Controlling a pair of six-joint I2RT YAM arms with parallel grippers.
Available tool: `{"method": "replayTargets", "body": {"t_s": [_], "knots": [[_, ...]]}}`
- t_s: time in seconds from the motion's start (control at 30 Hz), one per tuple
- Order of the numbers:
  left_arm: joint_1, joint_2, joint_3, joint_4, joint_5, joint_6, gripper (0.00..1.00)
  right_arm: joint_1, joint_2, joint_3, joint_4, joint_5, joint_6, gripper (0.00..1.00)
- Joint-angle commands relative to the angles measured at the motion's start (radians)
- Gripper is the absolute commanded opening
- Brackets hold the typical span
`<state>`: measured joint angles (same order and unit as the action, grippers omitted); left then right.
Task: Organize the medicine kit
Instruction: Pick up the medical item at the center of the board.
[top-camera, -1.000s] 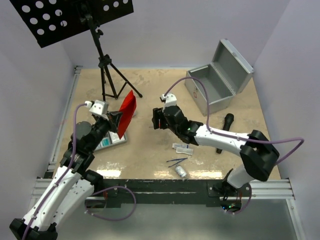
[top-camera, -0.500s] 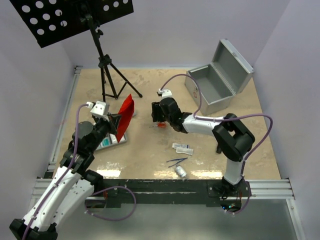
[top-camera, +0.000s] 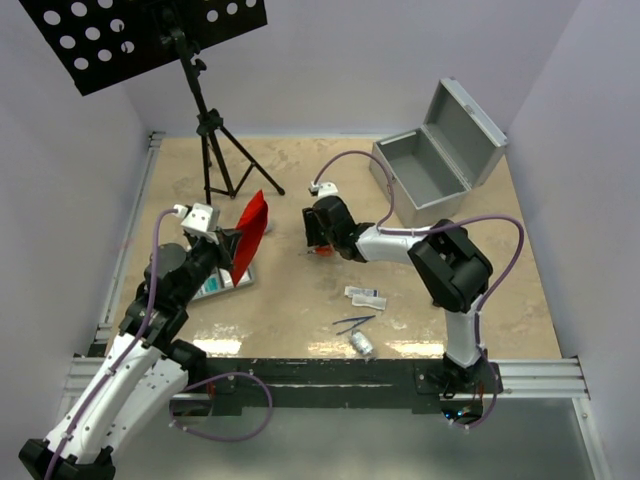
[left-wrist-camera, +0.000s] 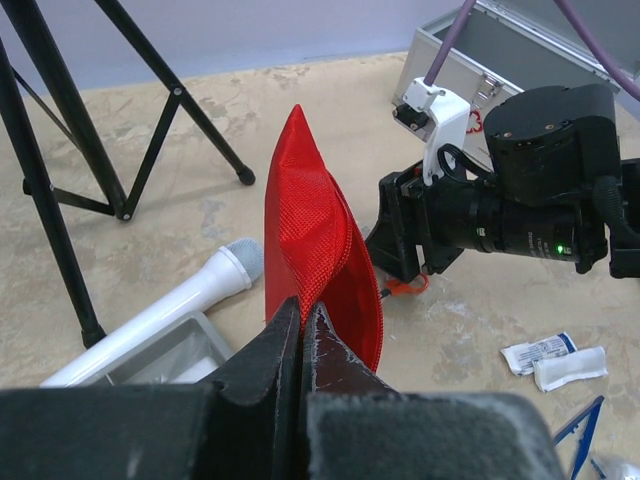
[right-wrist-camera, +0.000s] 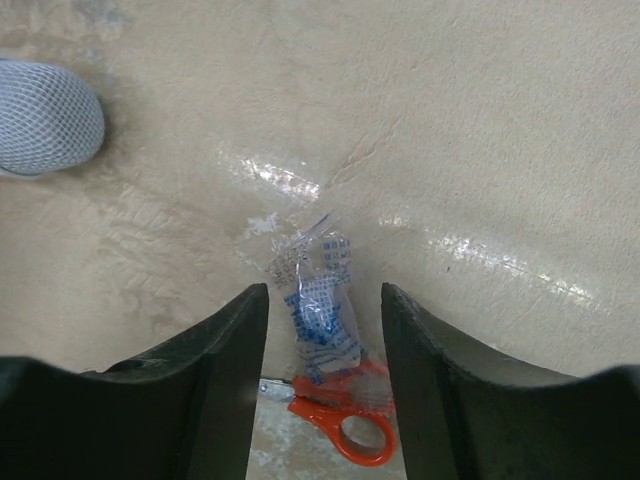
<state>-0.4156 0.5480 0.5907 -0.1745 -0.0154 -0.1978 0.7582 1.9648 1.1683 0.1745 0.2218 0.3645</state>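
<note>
My left gripper (top-camera: 233, 246) (left-wrist-camera: 302, 322) is shut on the lower edge of the red pouch (top-camera: 253, 225) (left-wrist-camera: 318, 240) and holds it upright off the table. My right gripper (top-camera: 318, 238) (right-wrist-camera: 325, 296) is open and low over the table just right of the pouch. Its jaws stand on either side of a clear packet with blue print (right-wrist-camera: 322, 300) that lies on small orange scissors (right-wrist-camera: 352, 422) (top-camera: 321, 252), with a gap on both sides. The silver metal case (top-camera: 425, 178) (left-wrist-camera: 470, 55) stands open at the back right. The grey tray (top-camera: 216, 284) (left-wrist-camera: 165, 352) lies under the pouch.
A black tripod stand (top-camera: 211, 140) is at the back left. A white microphone (left-wrist-camera: 165, 308) lies beside the tray, its mesh head (right-wrist-camera: 45, 115) near my right gripper. White sachets (top-camera: 365, 296) (left-wrist-camera: 553, 359), blue tweezers (top-camera: 355, 322) and a small silver roll (top-camera: 362, 343) lie near the front.
My right arm has come down until its gripper is low over the scissors and packet, and its jaws have narrowed. My left gripper still holds the pouch in the same place.
</note>
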Motion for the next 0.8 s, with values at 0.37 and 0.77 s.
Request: {"method": "replayTargets", "body": {"t_s": [0.37, 0.77], "knots": [[-0.005, 0.02, 0.024, 0.033, 0.011, 0.018, 0.0, -0.003, -0.099, -0.012, -0.02, 0.033, -0.01, 0.19], [-0.006, 0.092, 0.011, 0.11, 0.019, 0.032, 0.0, 0.016, -0.562, -0.168, -0.026, -0.171, 0.096, 0.18]]}}
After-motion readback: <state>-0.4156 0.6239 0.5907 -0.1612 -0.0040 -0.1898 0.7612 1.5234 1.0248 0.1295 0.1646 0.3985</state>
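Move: Just beneath the right hand's half-open fingers lies the clear packet with the blue print, barely 1 cm ahead and 2 cm below. The scissors are about 3 cm back and 2 cm right of the hand, and the white microphone's head some 11 cm left and 2 cm ahead. From the left hand, the packet lies around 14 cm ahead, 16 cm right and 22 cm below. Sinking not quite 1 cm over the packet, the right hand closes its fingers and pinches it. It then climbs fast, about 15 cm, pulling back some 4 cm towards its base, fingertips tilting up and the wrist rolling a little. The left hand keeps its grip on the red first aid kit and settles 1.5 cm or so. ##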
